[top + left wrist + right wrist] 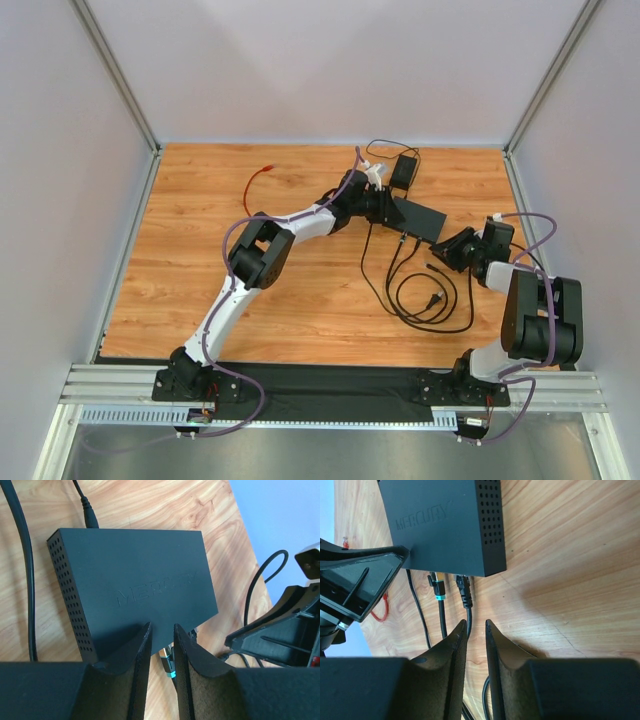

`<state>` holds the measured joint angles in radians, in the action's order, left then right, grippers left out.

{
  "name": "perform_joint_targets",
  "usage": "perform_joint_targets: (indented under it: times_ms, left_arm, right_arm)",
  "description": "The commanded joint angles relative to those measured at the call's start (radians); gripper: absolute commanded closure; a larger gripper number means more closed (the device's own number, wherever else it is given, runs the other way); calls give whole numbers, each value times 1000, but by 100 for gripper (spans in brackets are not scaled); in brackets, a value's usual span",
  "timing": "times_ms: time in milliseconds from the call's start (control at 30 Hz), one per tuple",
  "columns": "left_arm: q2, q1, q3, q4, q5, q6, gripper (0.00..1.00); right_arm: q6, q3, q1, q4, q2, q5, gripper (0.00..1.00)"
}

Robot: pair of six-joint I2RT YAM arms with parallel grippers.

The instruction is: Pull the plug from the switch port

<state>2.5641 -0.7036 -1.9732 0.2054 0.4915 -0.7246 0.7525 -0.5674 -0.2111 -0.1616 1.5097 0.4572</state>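
The switch is a flat matte-black box lying right of the middle, toward the back of the table, seen also in the left wrist view and the right wrist view. Two plugs sit in its front ports: one with a teal band and a ribbed black one. My left gripper hovers over the switch's port edge, jaws slightly apart with nothing between them. My right gripper stands just short of the black plug, jaws narrowly apart, its cable running along the left finger's inner edge.
A small black adapter brick with a thin cord lies behind the switch. Black cables coil in front of it. A red cable lies at the back left. The two grippers face each other closely across the switch.
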Motion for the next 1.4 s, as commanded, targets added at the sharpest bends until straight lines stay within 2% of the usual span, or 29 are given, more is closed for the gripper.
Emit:
perform_joint_targets:
  times_ms: [0, 133, 467, 767, 867, 1067, 1367]
  left_arm:
    - [1, -5, -61, -90, -28, -15, 68]
    - [33, -5, -104, -161, -13, -38, 68]
    - [33, -7, -92, -182, -7, -41, 69]
    - [39, -7, -76, -179, 13, -49, 70]
    - [30, -7, -66, -179, 5, -42, 70]
    - [28, -5, -59, -167, 19, -49, 71]
    - [22, -5, -56, -162, 21, -49, 71]
  right_arm:
    - [-12, 1, -4, -1, 4, -29, 76]
    - [-22, 6, -4, 30, 12, -46, 75]
    - [-38, 12, 12, 74, 50, -6, 75]
    - [-45, 20, 49, 157, -46, 67, 75]
    - [-19, -3, 49, 152, -75, 23, 73]
    - [87, -5, 53, -13, -31, -49, 61]
    - [248, 17, 65, -288, 160, -23, 56]
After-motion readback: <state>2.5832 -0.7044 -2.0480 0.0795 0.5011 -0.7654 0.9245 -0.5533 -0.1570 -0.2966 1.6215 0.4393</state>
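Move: The black plug I go for with my right hand, the nearer of two in the switch's near edge, lies about 5 cm ahead, 6 cm left and 2 cm below that hand. The teal-banded plug is some 4 cm left of it. The switch's middle is about 10 cm ahead and 8 cm left of my right hand. From my left hand, the black plug is about 7 cm right, 4 cm back and 4 cm lower. I dip my right hand about 2.5 cm while drawing it back and left, clear of the switch, with the fingers nearly shut. Then I lift slightly, swing forward some 4.5 cm towards the black plug and sink again as the fingers open, ending astride the line of its cable. My left hand stays put, fingertips still resting on the switch's top. ##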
